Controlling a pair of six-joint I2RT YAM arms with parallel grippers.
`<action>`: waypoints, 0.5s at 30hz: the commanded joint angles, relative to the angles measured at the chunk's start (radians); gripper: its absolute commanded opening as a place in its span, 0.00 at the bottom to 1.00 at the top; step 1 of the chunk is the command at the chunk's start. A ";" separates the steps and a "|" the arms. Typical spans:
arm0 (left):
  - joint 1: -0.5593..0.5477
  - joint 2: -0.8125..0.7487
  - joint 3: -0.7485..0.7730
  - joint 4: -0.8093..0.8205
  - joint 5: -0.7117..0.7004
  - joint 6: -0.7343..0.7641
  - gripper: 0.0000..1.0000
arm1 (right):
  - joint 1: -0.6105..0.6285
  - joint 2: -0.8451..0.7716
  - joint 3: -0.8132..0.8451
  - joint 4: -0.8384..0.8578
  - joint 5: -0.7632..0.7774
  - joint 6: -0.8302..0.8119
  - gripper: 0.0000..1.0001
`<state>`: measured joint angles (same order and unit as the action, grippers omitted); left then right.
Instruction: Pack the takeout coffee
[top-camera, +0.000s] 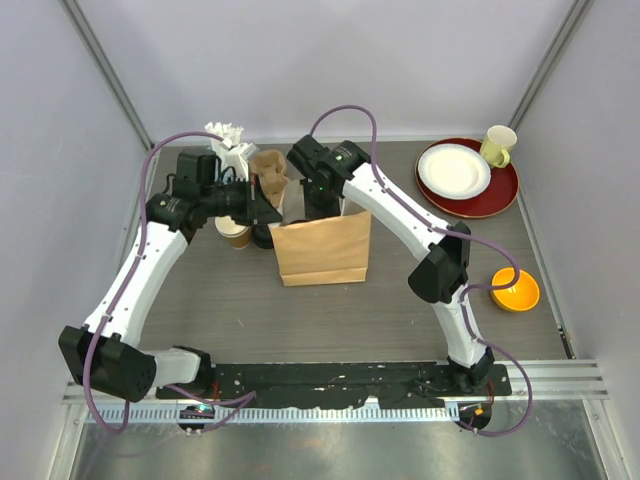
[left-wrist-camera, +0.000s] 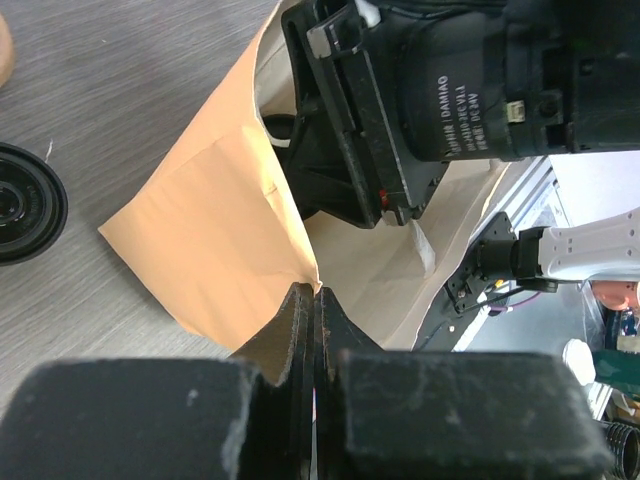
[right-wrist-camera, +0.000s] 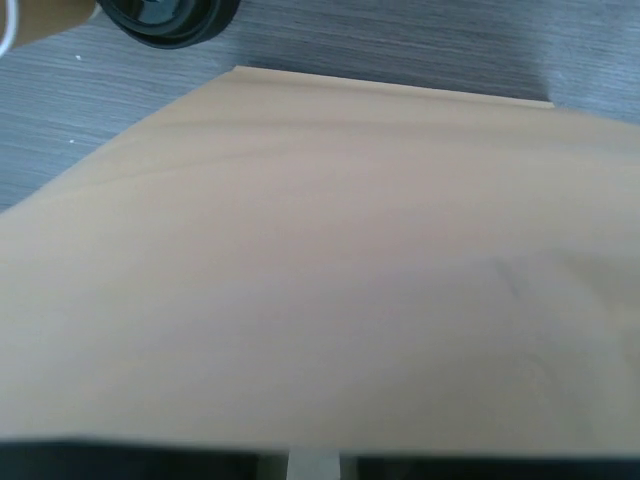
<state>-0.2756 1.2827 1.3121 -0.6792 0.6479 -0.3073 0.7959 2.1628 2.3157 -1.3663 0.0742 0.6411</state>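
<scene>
The brown paper bag (top-camera: 322, 252) stands upright mid-table. My left gripper (top-camera: 272, 210) is shut on the bag's left rim (left-wrist-camera: 300, 262) and holds its mouth apart. My right gripper (top-camera: 322, 200) reaches down into the mouth from behind; its black body (left-wrist-camera: 400, 100) fills the opening and its fingertips are hidden inside. The right wrist view shows almost only the bag's wall (right-wrist-camera: 330, 260). A small kraft-paper cup (top-camera: 235, 233) stands left of the bag beside a round black lid (top-camera: 262, 238) (left-wrist-camera: 20, 200). I cannot tell if that lid sits on a cup.
Behind the left gripper stand a cup of white straws (top-camera: 230, 140) and a brown moulded-pulp cup carrier. At the back right a red tray (top-camera: 503, 190) carries a white plate (top-camera: 453, 168) and a pale-yellow mug (top-camera: 498, 145). An orange bowl (top-camera: 515, 290) sits right.
</scene>
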 joint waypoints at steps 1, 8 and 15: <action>-0.005 -0.011 0.003 0.032 0.021 -0.006 0.00 | 0.002 -0.064 0.073 -0.139 -0.030 -0.011 0.27; -0.005 -0.008 0.006 0.007 0.010 0.016 0.00 | 0.003 -0.142 0.065 -0.137 -0.103 -0.009 0.45; -0.004 -0.009 0.003 -0.014 0.001 0.023 0.00 | 0.003 -0.179 0.096 -0.137 -0.146 -0.004 0.69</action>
<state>-0.2756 1.2827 1.3121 -0.6910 0.6437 -0.3016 0.7959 2.0563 2.3566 -1.3624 -0.0288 0.6376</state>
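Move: The lidded cup stands down in the bag, roughly 3 cm ahead of the right fingers, 3 cm to their left and some 6 cm lower. Also from the right hand, the spare black lid lies level and about 14 cm left, the paper cups about 20 cm left and 2 cm ahead, and the empty carrier roughly 12 cm ahead and 13 cm left. From the left hand the lidded cup is about 6 cm right, 3 cm ahead and 13 cm below. The lidded cup stays down in the bag as the right hand draws up and away from it, rising about 6 cm and easing slightly back, its already parting fingers spreading much wider while the fingertips swing some 10 degrees towards the left. The left hand holds still, its shut fingers keeping their pinch on the bag's left rim. ##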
